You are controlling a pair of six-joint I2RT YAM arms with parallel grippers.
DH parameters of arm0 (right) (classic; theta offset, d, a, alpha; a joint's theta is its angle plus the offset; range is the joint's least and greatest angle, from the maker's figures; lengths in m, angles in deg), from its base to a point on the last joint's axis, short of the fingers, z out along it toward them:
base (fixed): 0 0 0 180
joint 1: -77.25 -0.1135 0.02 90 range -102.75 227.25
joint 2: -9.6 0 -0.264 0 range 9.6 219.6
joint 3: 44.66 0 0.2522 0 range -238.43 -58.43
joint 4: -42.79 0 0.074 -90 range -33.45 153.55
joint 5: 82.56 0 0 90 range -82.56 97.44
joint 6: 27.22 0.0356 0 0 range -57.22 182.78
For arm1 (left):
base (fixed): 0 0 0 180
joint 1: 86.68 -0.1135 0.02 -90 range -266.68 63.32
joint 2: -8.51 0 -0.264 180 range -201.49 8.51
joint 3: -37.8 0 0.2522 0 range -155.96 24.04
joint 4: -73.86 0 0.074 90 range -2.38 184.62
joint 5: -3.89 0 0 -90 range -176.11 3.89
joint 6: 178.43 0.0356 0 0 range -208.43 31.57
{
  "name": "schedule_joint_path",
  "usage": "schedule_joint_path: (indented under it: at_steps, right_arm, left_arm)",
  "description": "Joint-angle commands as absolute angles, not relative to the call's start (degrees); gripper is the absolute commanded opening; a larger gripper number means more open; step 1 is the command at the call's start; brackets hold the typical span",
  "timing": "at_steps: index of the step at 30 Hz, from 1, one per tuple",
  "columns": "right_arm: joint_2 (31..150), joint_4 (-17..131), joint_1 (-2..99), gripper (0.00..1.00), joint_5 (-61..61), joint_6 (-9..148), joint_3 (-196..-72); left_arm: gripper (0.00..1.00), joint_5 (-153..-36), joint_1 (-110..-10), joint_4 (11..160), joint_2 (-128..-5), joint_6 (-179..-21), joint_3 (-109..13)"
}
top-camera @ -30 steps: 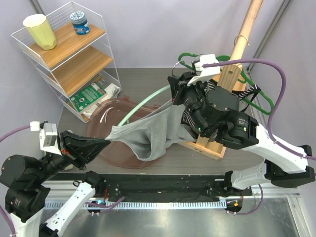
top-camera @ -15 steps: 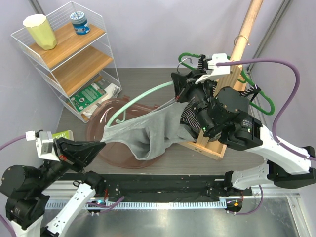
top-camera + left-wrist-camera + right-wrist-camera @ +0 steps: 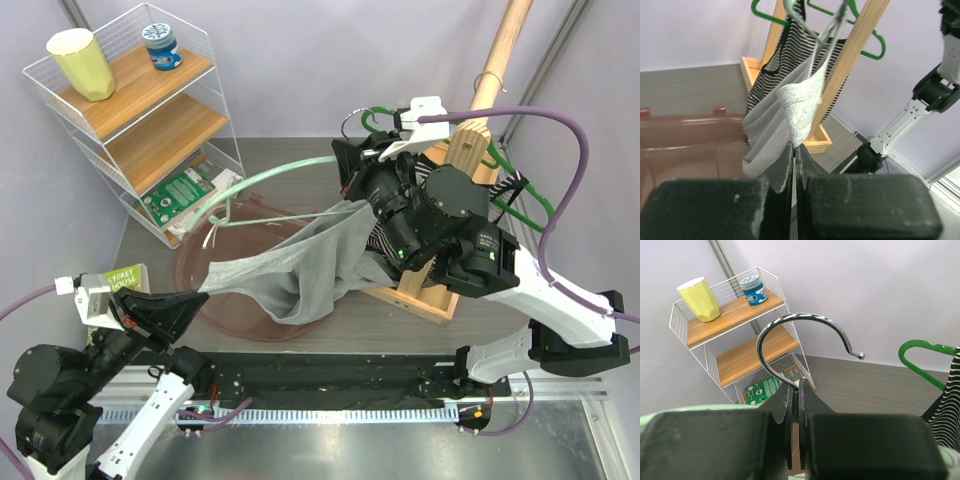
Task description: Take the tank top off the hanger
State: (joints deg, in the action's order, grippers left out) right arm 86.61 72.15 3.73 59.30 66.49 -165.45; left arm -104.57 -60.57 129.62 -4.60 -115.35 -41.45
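A grey tank top [image 3: 300, 268] stretches between my two arms above a brown tub [image 3: 215, 235]. My left gripper [image 3: 203, 290] is shut on its near shoulder strap; in the left wrist view the grey cloth [image 3: 772, 125] runs from my closed fingertips up to the hanger. A mint green hanger [image 3: 262, 180] with a metal hook [image 3: 790, 327] still carries the top's far strap. My right gripper [image 3: 352, 170] is shut on the neck of the hook, seen in the right wrist view [image 3: 794, 390], and holds the hanger up in the air.
A wooden rack [image 3: 470, 130] with a striped top [image 3: 385, 245] and dark green hangers [image 3: 525, 205] stands at the right. A white wire shelf [image 3: 135, 110] with a yellow cup [image 3: 80, 62] and a blue tin [image 3: 161, 45] stands at the back left.
My left gripper has pulled the tank top's near strap back toward the near left. The right gripper has lifted and swung the hanger, whose free arm now points left past the tub. The cloth is stretched longer.
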Motion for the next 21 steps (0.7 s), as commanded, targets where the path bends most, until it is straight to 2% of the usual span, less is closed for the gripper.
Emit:
schedule_joint_path:
  at_steps: [1,7,15,21]
  right_arm:
    - [85.6,67.9,3.9,0.01,60.6,64.3,-168.6]
    - [86.8,68.4,3.9,0.01,58.1,66.2,-169.6]
    - [88.5,72.9,3.9,0.01,52.2,68.1,-173.4]
    - [89.3,78.6,3.9,0.01,38.7,61.6,-176.4]
  left_arm:
    - [0.0,-100.9,-60.6,131.8,-1.6,-118.0,-38.6]
    - [0.0,-101.2,-60.6,131.0,-2.2,-119.8,-37.0]
    - [0.0,-98.5,-60.7,121.4,-6.2,-128.1,-29.1]
    - [0.0,-100.2,-60.7,114.8,-10.8,-133.9,-26.3]
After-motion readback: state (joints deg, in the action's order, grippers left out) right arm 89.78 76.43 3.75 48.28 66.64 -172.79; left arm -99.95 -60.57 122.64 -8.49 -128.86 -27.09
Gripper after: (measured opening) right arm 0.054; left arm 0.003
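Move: The left hand already pinches the freed strap of the tank top; the garment's middle hangs about 9 cm ahead of it, 18 cm to its right and a few centimetres lower. The right hand grips the hanger's neck, with the tank top's middle some 6 cm back, 7 cm left and 17 cm below. The hanger's bare end stands about 12 cm ahead, 2 cm right and 6 cm above the left hand, the brown lid roughly 20 cm ahead, 8 cm right and 40 cm below. With the strap kept in its shut fingers, the left hand first sinks about 3 cm, then heads forward and further down, slightly right, towards the hanging tank top, some 7 cm forward and 7 cm down in all, its fingers tipping down about 20 degrees. The right hand keeps its pinch on the hanger's neck and eases about 3 cm left and 2 cm up, drawing slightly back late on and turning about 10 degrees counter-clockwise, so the bare end swings back over the left hand. ##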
